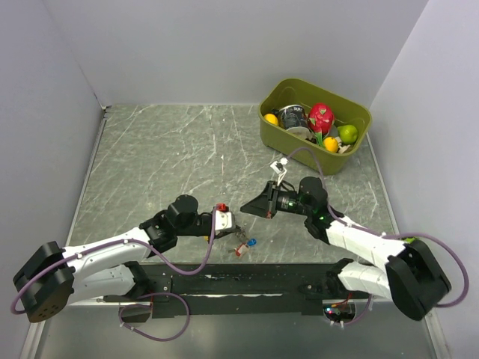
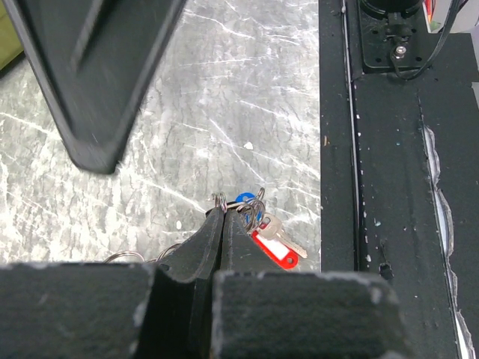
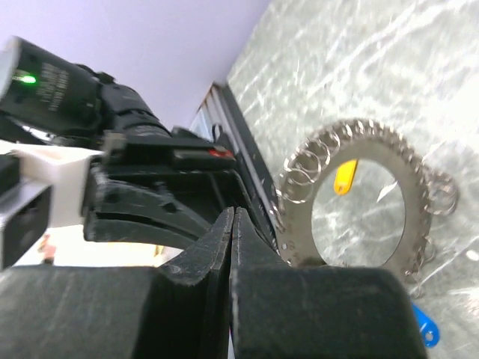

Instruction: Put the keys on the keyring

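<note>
My left gripper (image 2: 219, 203) is shut, pinching a small wire ring of the keyring (image 2: 254, 203) at its tip. A blue-capped key (image 2: 242, 199) and a red-tagged key (image 2: 274, 247) hang from that ring just above the table. In the right wrist view the keyring (image 3: 408, 187) is a wide metal ring fringed with small rings. A yellow-capped key (image 3: 344, 176) shows through it, and a blue cap (image 3: 423, 327) sits at the lower right. My right gripper (image 3: 233, 215) is shut with nothing seen between its fingers, close to the left gripper (image 1: 236, 227). The black-capped key is out of view.
An olive bin (image 1: 292, 146) of toy fruit and a can stands at the back right. A black base strip (image 1: 247, 280) runs along the near edge, close to the keys. A white cable clip sits behind my right gripper (image 1: 245, 209).
</note>
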Controlling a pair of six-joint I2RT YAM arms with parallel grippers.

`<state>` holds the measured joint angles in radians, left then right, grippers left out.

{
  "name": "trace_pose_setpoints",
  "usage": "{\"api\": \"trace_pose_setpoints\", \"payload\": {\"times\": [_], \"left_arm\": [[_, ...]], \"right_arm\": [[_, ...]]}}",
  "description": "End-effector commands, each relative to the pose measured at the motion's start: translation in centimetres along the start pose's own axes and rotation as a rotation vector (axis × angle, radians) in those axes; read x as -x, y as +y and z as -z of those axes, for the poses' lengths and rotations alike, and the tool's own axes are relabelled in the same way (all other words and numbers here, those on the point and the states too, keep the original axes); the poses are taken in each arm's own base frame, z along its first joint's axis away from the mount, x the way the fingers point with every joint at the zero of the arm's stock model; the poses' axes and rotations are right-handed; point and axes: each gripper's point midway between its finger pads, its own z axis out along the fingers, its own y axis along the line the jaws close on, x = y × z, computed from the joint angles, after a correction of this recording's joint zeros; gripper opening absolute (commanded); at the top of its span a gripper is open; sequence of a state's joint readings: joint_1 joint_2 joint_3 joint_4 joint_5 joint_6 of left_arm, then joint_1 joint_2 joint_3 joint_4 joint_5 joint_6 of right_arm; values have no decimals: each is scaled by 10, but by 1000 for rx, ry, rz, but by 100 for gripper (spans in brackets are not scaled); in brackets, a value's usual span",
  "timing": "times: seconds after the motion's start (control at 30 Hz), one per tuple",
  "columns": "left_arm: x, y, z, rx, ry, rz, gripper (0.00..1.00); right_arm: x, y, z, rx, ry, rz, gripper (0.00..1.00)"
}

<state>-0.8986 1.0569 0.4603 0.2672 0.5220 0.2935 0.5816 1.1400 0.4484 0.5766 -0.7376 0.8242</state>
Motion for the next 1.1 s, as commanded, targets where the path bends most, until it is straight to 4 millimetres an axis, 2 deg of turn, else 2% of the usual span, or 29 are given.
{"api": "trace_pose_setpoints", "payload": {"times": [0.0, 0.17, 0.23, 0.3, 0.33, 0.4, 0.43, 0.47, 0.6, 0.67, 0.7, 0.73, 0.83, 1.07], "left_arm": [[5, 6, -1, 22, -3, -28, 1], [5, 7, -6, -6, 14, -70, 1], [8, 13, -11, -7, 28, -87, 1], [11, 16, -18, -30, 33, -132, 1], [15, 21, -27, -50, 41, -142, 1], [8, 21, -37, -110, 86, -154, 1], [6, 26, -49, -132, 107, -144, 1], [-2, 22, -52, -167, 146, -127, 1], [-13, 19, -67, -214, 170, -117, 1], [-15, 17, -66, -206, 162, -116, 1], [-6, 21, -65, -181, 128, -136, 1], [-13, 19, -61, -167, 140, -127, 1], [-12, 18, -52, -129, 117, -130, 1], [-9, 15, -36, -64, 69, -121, 1]], "right_arm": [[10, -11, 8, -78, -68, 66, 0], [7, -18, 9, -108, -42, 68, 0], [7, -23, 12, -130, -49, 70, 0], [7, -33, 17, -175, -57, 58, 6], [7, -34, 20, -188, -65, 56, 9], [7, -44, 28, -233, -75, 38, 15], [7, -45, 33, -242, -86, 42, 16], [7, -47, 36, -254, -92, 40, 20], [10, -56, 53, -325, -123, 46, 34], [12, -60, 59, -355, -138, 49, 43], [12, -62, 62, -368, -146, 53, 46], [13, -64, 64, -378, -152, 54, 52], [12, -67, 66, -389, -151, 41, 58], [-1, -69, 54, -316, -103, -44, 62]]}}
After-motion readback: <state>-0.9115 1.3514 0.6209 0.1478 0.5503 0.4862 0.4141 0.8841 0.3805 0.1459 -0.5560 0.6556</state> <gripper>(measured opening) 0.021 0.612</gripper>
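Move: Hanging from the left fingers, which hold one of its small split rings, the big keyring has its middle some 7 cm below that hand, about 1 cm to its right. The red-tagged key hangs about 4 cm back, 1 cm right and 6 cm below this hand; the blue tag 1 cm back, 5 cm right and 10 cm below. The yellow-tagged key lies 9 cm to its left, level with it, 13 cm down. From the empty right hand, the keyring is 3 cm back, 1 cm left and 12 cm below. Backing off to the right by about 7 cm, the shut right hand rises briefly, then sinks some 5 cm below its start, swings its fingers clockwise and downward, and opens to over half. The left, still pinching the split ring, swings forward and right about 7 cm, then drops about 5 cm while drawing most of the way back, tipping its fingers down some 13 degrees. ##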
